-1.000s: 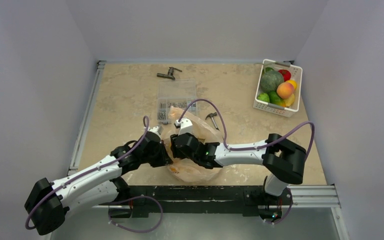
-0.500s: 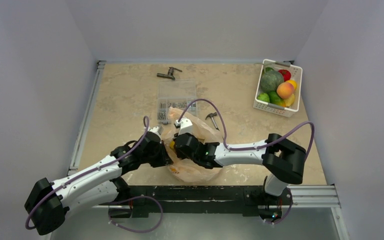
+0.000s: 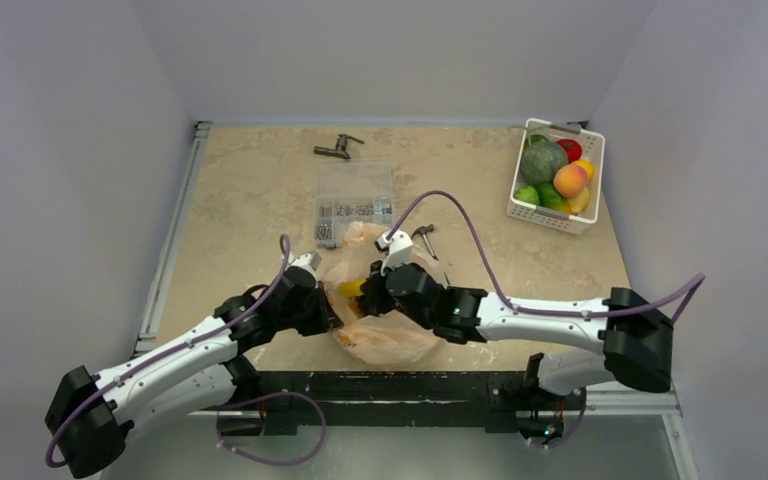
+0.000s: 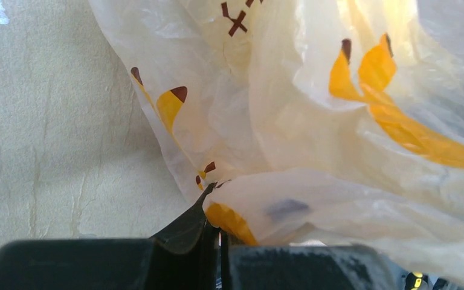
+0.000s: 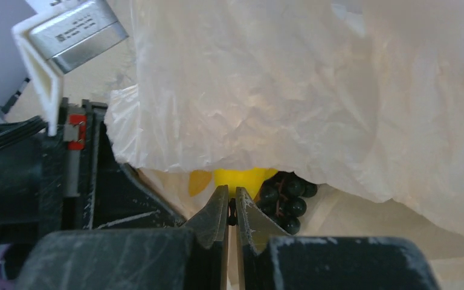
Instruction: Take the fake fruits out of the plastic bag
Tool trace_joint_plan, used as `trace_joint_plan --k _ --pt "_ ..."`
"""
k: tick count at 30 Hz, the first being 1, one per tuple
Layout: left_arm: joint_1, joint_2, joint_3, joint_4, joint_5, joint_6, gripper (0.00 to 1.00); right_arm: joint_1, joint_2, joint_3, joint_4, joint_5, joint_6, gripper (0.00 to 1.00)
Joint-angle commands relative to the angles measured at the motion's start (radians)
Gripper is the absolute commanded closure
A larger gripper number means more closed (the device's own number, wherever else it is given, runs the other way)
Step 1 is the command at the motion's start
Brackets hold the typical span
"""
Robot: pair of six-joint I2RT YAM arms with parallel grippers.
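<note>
The plastic bag [image 3: 392, 338] lies crumpled near the table's front edge, between my two grippers. My left gripper [image 3: 332, 318] is shut on the bag's rim; in the left wrist view the film [image 4: 314, 121] is pinched between the jaws [image 4: 219, 225]. My right gripper [image 3: 371, 291] reaches under the raised bag film [image 5: 278, 90]. Its jaws [image 5: 231, 200] are shut on a thin dark stem. Right at its tips is a yellow fruit [image 5: 238, 177], which also shows at the bag's mouth [image 3: 352, 288]. A dark grape cluster [image 5: 287, 202] lies just right of it.
A white basket [image 3: 545, 218] with several fruits and a big green vegetable stands at the back right. A clear parts box [image 3: 355, 200] and a small hammer [image 3: 423, 238] lie just behind the bag. A dark metal tool [image 3: 338, 148] lies near the back wall.
My right gripper has shut and risen, its elbow swinging out. More of the yellow fruit shows at the bag's mouth. The left gripper keeps its hold on the rim.
</note>
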State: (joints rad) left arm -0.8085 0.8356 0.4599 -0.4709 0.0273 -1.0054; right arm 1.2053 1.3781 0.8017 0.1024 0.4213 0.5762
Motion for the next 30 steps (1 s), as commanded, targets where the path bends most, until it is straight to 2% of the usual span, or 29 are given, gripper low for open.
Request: trace_joint_plan --k 1,8,12,19,23,26,30 --pt "-0.004 -0.031 0.001 -0.020 -0.063 -0.017 1.00 0.005 -0.114 -0.045 0.023 -0.060 -0.041 1.00" --pt "-0.005 -0.068 -0.020 -0.045 -0.098 -0.038 1.00 0.005 -0.363 -0.094 -0.011 -0.191 -0.135 1.00" --pt "-0.005 -0.064 -0.034 -0.032 -0.105 -0.045 1.00 0.005 -0.494 -0.063 -0.061 -0.184 -0.163 1.00" --pt "-0.005 -0.031 -0.030 -0.011 -0.086 -0.034 1.00 0.004 -0.498 0.151 -0.297 0.182 -0.199 1.00" --pt "-0.004 -0.031 -0.022 -0.012 -0.070 -0.017 1.00 -0.017 -0.481 0.231 -0.354 0.379 -0.273 1.00" --pt "-0.005 -0.026 -0.013 -0.023 -0.071 -0.009 1.00 -0.107 -0.473 0.287 -0.375 0.415 -0.324 1.00" --pt "-0.004 -0.024 -0.012 -0.017 -0.058 0.002 1.00 -0.342 -0.442 0.355 -0.400 0.352 -0.344 1.00"
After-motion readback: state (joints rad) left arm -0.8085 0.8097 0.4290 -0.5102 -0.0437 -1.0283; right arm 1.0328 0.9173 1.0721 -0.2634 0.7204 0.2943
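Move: From the right hand, already holding the yellow fruit at the bag, the white basket lies about 35 cm ahead and 45 cm to the right, some 10 cm lower. The bag's middle is level with it and 3 cm right, about 8 cm below; the hammer is 14 cm ahead and 13 cm right, 14 cm below. From the left hand, still pinching the bag's rim, the basket is about 41 cm ahead and 55 cm right, 3 cm lower. Still pinching the yellow fruit, the right hand rises some 20 cm while swinging right towards the basket. ##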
